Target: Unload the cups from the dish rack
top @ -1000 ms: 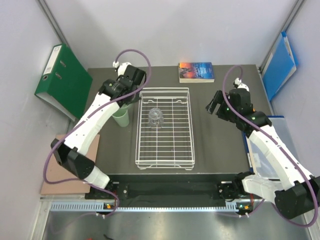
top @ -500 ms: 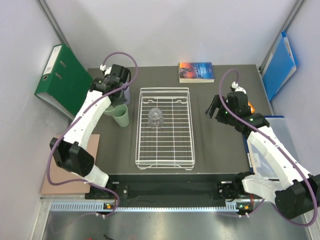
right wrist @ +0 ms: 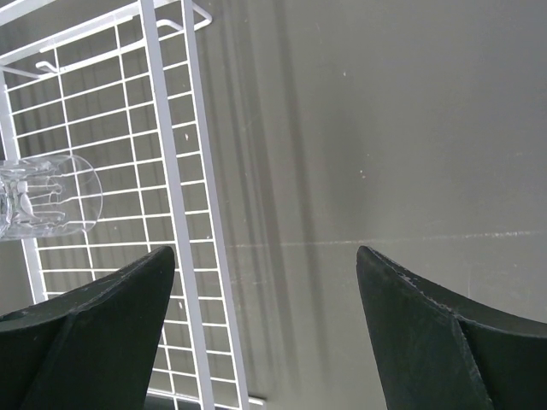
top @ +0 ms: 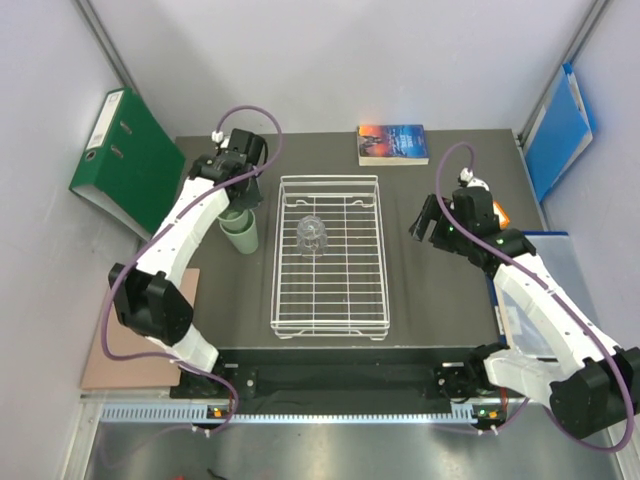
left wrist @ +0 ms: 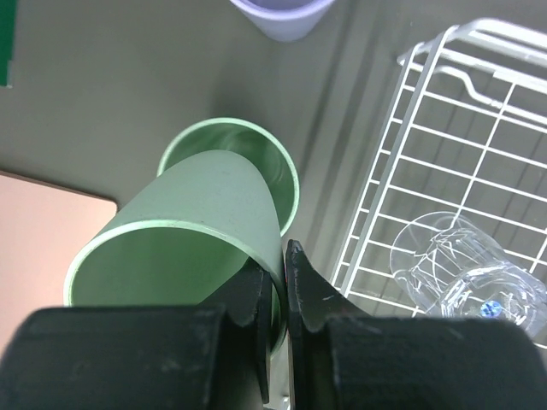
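Note:
My left gripper is shut on the rim wall of a pale green cup, one finger inside and one outside. The cup hangs tilted, its base over the mouth of a second pale green cup standing on the table left of the dish rack. I cannot tell whether the two cups touch. A lilac cup stands farther back. A clear ribbed glass lies inside the dish rack. Right of the rack, my right gripper hangs open and empty over bare table.
A green binder leans at the far left. A book lies at the back edge and a blue folder stands at the right wall. A brown board lies off the table's left side.
My left wrist has swung left, away from the rack's corner, and now holds the green cup over the other one. The right gripper has drifted slightly nearer.

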Tool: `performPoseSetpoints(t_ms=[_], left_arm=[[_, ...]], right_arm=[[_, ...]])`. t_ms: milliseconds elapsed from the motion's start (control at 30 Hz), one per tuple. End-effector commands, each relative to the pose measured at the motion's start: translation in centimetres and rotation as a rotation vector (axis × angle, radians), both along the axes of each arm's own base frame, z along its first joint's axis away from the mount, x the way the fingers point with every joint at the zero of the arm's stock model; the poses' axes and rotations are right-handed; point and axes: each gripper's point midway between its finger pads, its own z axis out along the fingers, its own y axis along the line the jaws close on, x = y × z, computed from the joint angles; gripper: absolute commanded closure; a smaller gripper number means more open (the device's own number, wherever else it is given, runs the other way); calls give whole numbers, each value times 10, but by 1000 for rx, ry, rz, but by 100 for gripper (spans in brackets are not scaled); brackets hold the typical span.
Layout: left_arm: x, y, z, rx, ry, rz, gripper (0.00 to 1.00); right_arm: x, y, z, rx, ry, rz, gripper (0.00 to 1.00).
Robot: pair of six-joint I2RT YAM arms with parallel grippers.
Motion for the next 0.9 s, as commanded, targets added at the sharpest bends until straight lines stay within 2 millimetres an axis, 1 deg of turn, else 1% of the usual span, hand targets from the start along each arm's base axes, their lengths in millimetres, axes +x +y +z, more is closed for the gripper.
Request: performPoseSetpoints(t_ms=[0, 100, 133, 167, 233, 267, 300, 333, 400, 433, 500, 533, 567, 633, 667, 733, 767, 833, 867], left_arm=[[12, -9, -13, -37, -6, -17, 100], [15, -10, -15, -36, -5, -22, 100], [17, -10, -14, -34, -9, -21, 97], [18, -9, -13, -27, -14, -20, 89], [21, -8, -6, -27, -29, -19, 77], [21, -9, -4, -28, -32, -21, 69], [23, -9, 3, -31, -45, -20, 53], [22, -9, 6, -30, -43, -15, 47], [26, -8, 20, -36, -72, 2, 34], [25, -8, 25, -35, -79, 6, 30], [27, -5, 41, -36, -126, 15, 25], [28, -4, 48, -36, -146, 20, 24], [29, -3, 61, -44, -188, 22, 23], [28, -9, 76, -47, -242, 4, 22], [27, -22, 89, -54, -289, -37, 22], [24, -37, 97, -36, -319, -83, 21], [18, -58, 94, -20, -303, -136, 21], [11, -78, 87, 16, -278, -191, 20], [4, -98, 73, 47, -249, -237, 17]], right_arm=[[3, 7, 12, 17, -43, 22, 14], [2, 7, 10, 9, -38, 20, 14], [2, 6, 10, 7, -38, 19, 14], [2, 6, 9, 6, -37, 18, 14], [3, 6, 8, 3, -35, 18, 14], [4, 6, 9, 3, -35, 18, 14], [4, 7, 8, 6, -34, 18, 14], [5, 7, 9, 6, -37, 18, 14], [6, 8, 9, 5, -35, 20, 14], [7, 9, 11, 9, -41, 21, 14], [8, 9, 12, 3, -44, 21, 14], [9, 9, 13, 2, -48, 21, 14], [10, 9, 16, 2, -54, 23, 14], [11, 9, 16, -4, -54, 24, 14], [12, 9, 17, -6, -55, 26, 14], [13, 9, 17, -12, -53, 26, 14], [14, 9, 19, -14, -60, 25, 14], [16, 8, 20, -19, -62, 22, 14], [17, 8, 23, -20, -65, 23, 14]])
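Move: Left and slightly back of the left fingers, which still pinch the small green cup by its rim, the larger green cup stands mouth up, about 4 cm left, 1 cm back, its middle some 9 cm lower. The purple cup stands roughly 10 cm farther out than that cup, level with it sideways. The glass on the rack lies about 13 cm right of the left hand and 2 cm back. From the idle right hand the larger green cup is about 40 cm left and 2 cm ahead. Lowering the held small green cup about 2.5 cm into the larger one, the left hand opens its fingers wide and lets go of the rim. It then climbs some 8 cm, edging forward at first, with the fingertips tipping up a little, and finally swings about 4 cm right and slightly back, away from the nested cups. ##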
